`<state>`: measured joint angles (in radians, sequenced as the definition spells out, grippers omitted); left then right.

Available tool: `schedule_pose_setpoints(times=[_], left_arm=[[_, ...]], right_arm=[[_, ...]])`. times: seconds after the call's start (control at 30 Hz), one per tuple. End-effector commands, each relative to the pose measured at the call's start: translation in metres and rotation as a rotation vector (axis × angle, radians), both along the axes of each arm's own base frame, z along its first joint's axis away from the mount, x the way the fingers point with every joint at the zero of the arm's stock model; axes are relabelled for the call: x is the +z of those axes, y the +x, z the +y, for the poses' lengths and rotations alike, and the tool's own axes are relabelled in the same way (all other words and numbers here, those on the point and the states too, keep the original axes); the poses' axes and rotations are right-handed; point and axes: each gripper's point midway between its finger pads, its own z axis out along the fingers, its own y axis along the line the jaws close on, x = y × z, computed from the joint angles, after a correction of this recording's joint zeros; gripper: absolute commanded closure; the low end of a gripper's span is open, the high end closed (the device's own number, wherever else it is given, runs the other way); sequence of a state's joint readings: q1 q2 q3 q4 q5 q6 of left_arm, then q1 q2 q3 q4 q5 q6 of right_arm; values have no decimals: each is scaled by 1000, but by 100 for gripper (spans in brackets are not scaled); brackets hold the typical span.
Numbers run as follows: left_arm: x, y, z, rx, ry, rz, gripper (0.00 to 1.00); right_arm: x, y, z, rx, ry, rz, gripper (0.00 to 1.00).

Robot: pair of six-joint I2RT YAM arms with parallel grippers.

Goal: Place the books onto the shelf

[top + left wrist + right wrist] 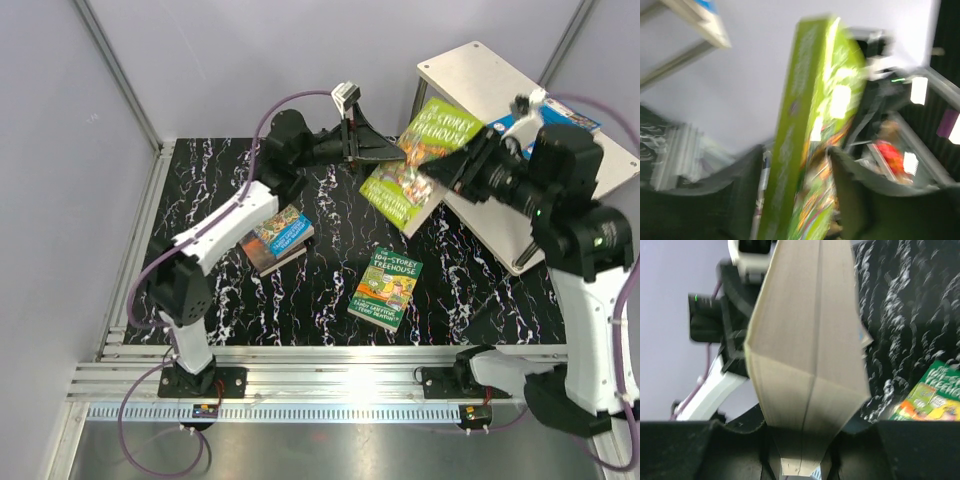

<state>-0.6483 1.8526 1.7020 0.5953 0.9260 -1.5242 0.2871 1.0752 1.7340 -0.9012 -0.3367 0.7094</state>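
Observation:
A green Treehouse book (437,128) hangs in the air in front of the shelf (470,72). My right gripper (443,168) is shut on its right edge. In the right wrist view its cream page edges (807,355) fill the space between the fingers (860,450). My left gripper (390,152) is at the book's left edge. In the blurred left wrist view the book (812,125) stands between the spread fingers (742,195), with a gap on the left side. Another green book (386,290) lies flat on the table.
A blue-covered book (280,232) lies on top of a dark one at the table's left. Another blue book (558,118) rests on the shelf's top board at the far right. The marbled black table (220,180) has a metal rail along its near edge (320,385).

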Motion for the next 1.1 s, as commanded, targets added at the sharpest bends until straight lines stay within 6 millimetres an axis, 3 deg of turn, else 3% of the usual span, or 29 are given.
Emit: schedule_pose_setpoints(times=[0.0,0.03,0.07,0.1,0.13,0.17,0.2,0.23,0.27,0.33,0.37,0.4,0.47,0.5,0.57,0.73,0.87,1.07], left_arm=[[-8,0,30,166,219,-134,2],[-17,6,38,202,253,-159,1],[-23,1,50,225,271,-150,1],[-31,0,55,234,285,-136,1],[-35,2,65,259,291,-129,1],[-59,1,70,263,326,-88,1],[-52,-8,79,278,313,-107,1],[-57,-10,86,291,323,-110,1],[-75,-11,90,299,358,-81,1],[-82,-23,102,316,389,-94,1],[-86,-28,106,321,397,-98,1],[-95,-36,113,328,416,-98,1],[-100,-43,119,338,424,-102,1],[-105,-49,123,338,431,-105,1],[-111,-53,125,335,442,-108,1],[-120,-52,132,344,485,-126,1],[-119,-49,131,348,475,-140,1],[-123,-49,128,325,483,-147,1]], right_arm=[[63,18,-38,-186,-157,-194,100],[58,44,-40,-214,-206,-162,100],[58,51,-55,-269,-247,-140,100],[93,45,-70,-316,-235,-232,100],[83,74,-78,-333,-242,-180,100],[83,81,-109,-375,-209,-147,100],[93,83,-121,-403,-150,-151,100],[84,98,-134,-412,-111,-102,100],[74,108,-162,-439,-59,-52,100],[62,123,-185,-454,23,10,100],[63,126,-197,-477,33,11,100],[62,129,-221,-530,67,20,100],[70,146,-234,-465,126,-18,100],[65,156,-253,-482,199,12,100],[74,163,-258,-422,288,3,100],[54,165,-289,-398,383,75,100],[27,161,-289,-374,401,173,100],[15,155,-283,-354,429,228,100]])
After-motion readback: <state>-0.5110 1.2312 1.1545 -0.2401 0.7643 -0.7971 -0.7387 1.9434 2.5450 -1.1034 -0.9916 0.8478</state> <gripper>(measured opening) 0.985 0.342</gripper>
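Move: My right hand holds the 65-Storey book; the blue book on the shelf's top board, where it is going, lies about 22 cm to the right, 12 cm farther out and some 6 cm lower. The green 104-Storey book is on the table about 43 cm below, 5 cm to the left and level fore-and-aft. From my left hand that green book is about 4 cm back, 2 cm right and 43 cm down; the 26-Storey book lies about 25 cm left, 8 cm ahead and 43 cm down. Keeping my grip on the 65-Storey book, I swing my right hand about 30 cm right and 17 cm forward, arching up some 9 cm and back down to bring it over the blue book, turning clockwise and rolling its left side up. My left hand opens fully, comes free of the book's left side, then draws left, down and slightly back, its fingers tipping down. ##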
